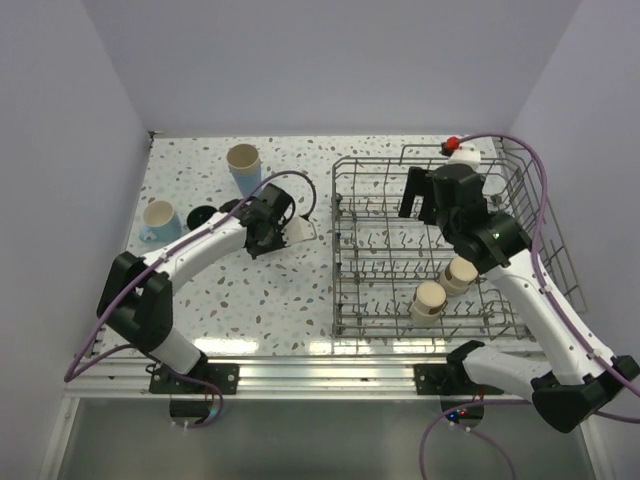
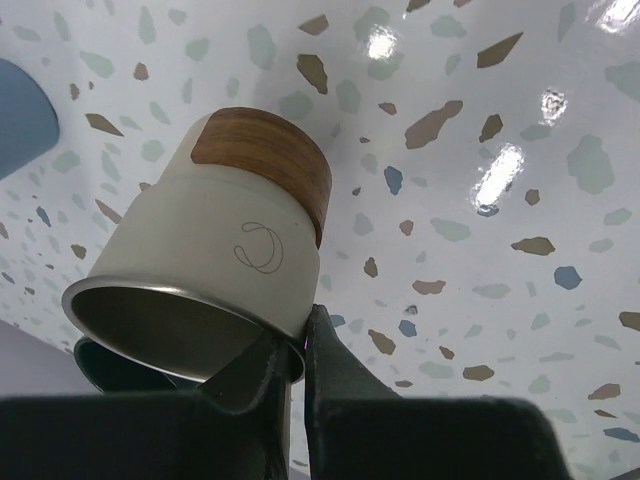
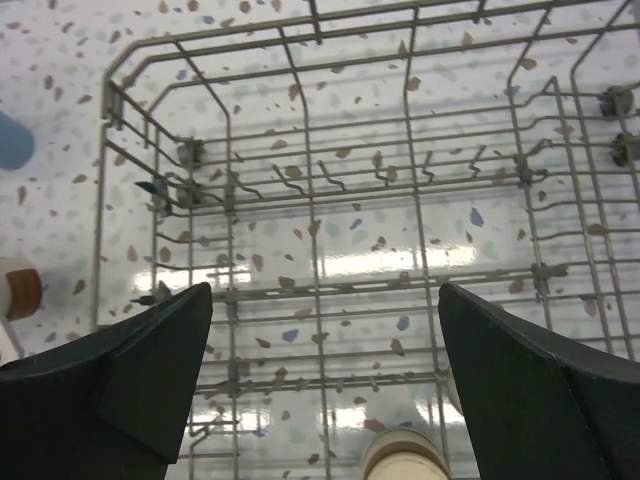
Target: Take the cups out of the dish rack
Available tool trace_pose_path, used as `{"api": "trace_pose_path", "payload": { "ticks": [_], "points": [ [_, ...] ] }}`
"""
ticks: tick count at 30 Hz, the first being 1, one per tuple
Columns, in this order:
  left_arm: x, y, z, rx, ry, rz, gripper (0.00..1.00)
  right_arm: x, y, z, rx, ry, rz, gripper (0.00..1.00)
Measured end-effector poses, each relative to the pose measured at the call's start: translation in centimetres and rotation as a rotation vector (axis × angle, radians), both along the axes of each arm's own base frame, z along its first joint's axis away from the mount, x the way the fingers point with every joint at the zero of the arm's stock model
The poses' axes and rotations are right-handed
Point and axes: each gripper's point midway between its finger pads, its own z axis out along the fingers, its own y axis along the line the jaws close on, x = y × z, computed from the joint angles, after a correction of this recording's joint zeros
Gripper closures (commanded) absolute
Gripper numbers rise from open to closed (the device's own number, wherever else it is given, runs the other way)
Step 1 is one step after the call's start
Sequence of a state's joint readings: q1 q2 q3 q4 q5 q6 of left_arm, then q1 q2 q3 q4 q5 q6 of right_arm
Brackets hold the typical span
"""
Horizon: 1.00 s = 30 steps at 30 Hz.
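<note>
My left gripper (image 2: 300, 345) is shut on the rim of a short beige cup with a brown wooden base (image 2: 240, 220), one finger inside and one outside. The cup hangs tilted, base toward the speckled table, left of the dish rack (image 1: 338, 262). From above, this left gripper (image 1: 272, 228) and its cup (image 1: 298, 230) lie mid-table. My right gripper (image 3: 325, 300) stands wide open with nothing between its fingers, above the rack's wire floor (image 3: 320, 180). In the top view the right gripper (image 1: 420, 205) hovers over the rack's back half. Two beige cups (image 1: 430, 298) (image 1: 462, 272) stand in the rack's front part; one cup (image 3: 405, 460) shows below the open jaws.
On the table at the left stand a tall light blue tumbler (image 1: 243, 166), a light blue mug (image 1: 160, 220) and a dark mug (image 1: 205, 213) partly hidden by the left arm. A small red and white part (image 1: 460, 148) sits on the right arm, at the end of its cable. Walls close in on three sides.
</note>
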<state>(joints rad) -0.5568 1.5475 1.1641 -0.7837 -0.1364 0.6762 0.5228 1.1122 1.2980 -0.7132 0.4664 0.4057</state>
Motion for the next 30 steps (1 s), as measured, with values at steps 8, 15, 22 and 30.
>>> {"api": "trace_pose_path", "payload": {
  "ticks": [8,15,22,30],
  "points": [
    [-0.8,1.4,-2.1,0.173,0.061,-0.028,1.00,-0.7,-4.8,-4.5,-0.063,0.149,-0.114,0.02],
    [-1.2,2.1,-3.6,0.254,0.111,-0.051,0.93,-1.0,-5.4,-7.0,-0.064,0.229,-0.118,0.02],
    [-1.1,2.1,-3.4,0.267,0.117,-0.071,0.54,-1.0,-6.2,-7.2,-0.059,0.239,-0.139,0.02],
    [1.0,-0.1,0.0,0.183,0.049,-0.068,0.24,-2.9,-9.9,-9.1,-0.072,0.286,-0.281,0.02]
  ]
}}
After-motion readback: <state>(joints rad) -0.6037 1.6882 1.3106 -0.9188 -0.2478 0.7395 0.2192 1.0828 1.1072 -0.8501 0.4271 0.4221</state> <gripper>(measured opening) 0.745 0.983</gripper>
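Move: The left hand still pinches the cream-and-wood cup by its rim; the bare spot for it is about 11 cm below, some 3 cm left and 1 ahead. The tall cup stack stands roughly 18 cm ahead and 5 left of the hand, the dark green mug 7 ahead and 14 left. From the right hand, the farther cream cup in the rack lies about 8 cm back, 12 right and 25 below; the nearer one about 15 back, 5 left-hand-side short of it, that is 5 to the right, equally low. Downward and slightly left, the left hand lowers the held cup about 4 cm, tilting some 15 degrees, then opens wide, letting go of the rim, and rises straight back up, drifting forward and right. Meanwhile the open, empty right hand swings right about 10 cm and sinks 9, drawing back a little, tipping down and turning clockwise some 15 degrees, towards the farther cream cup in the rack, pausing briefly midway. ##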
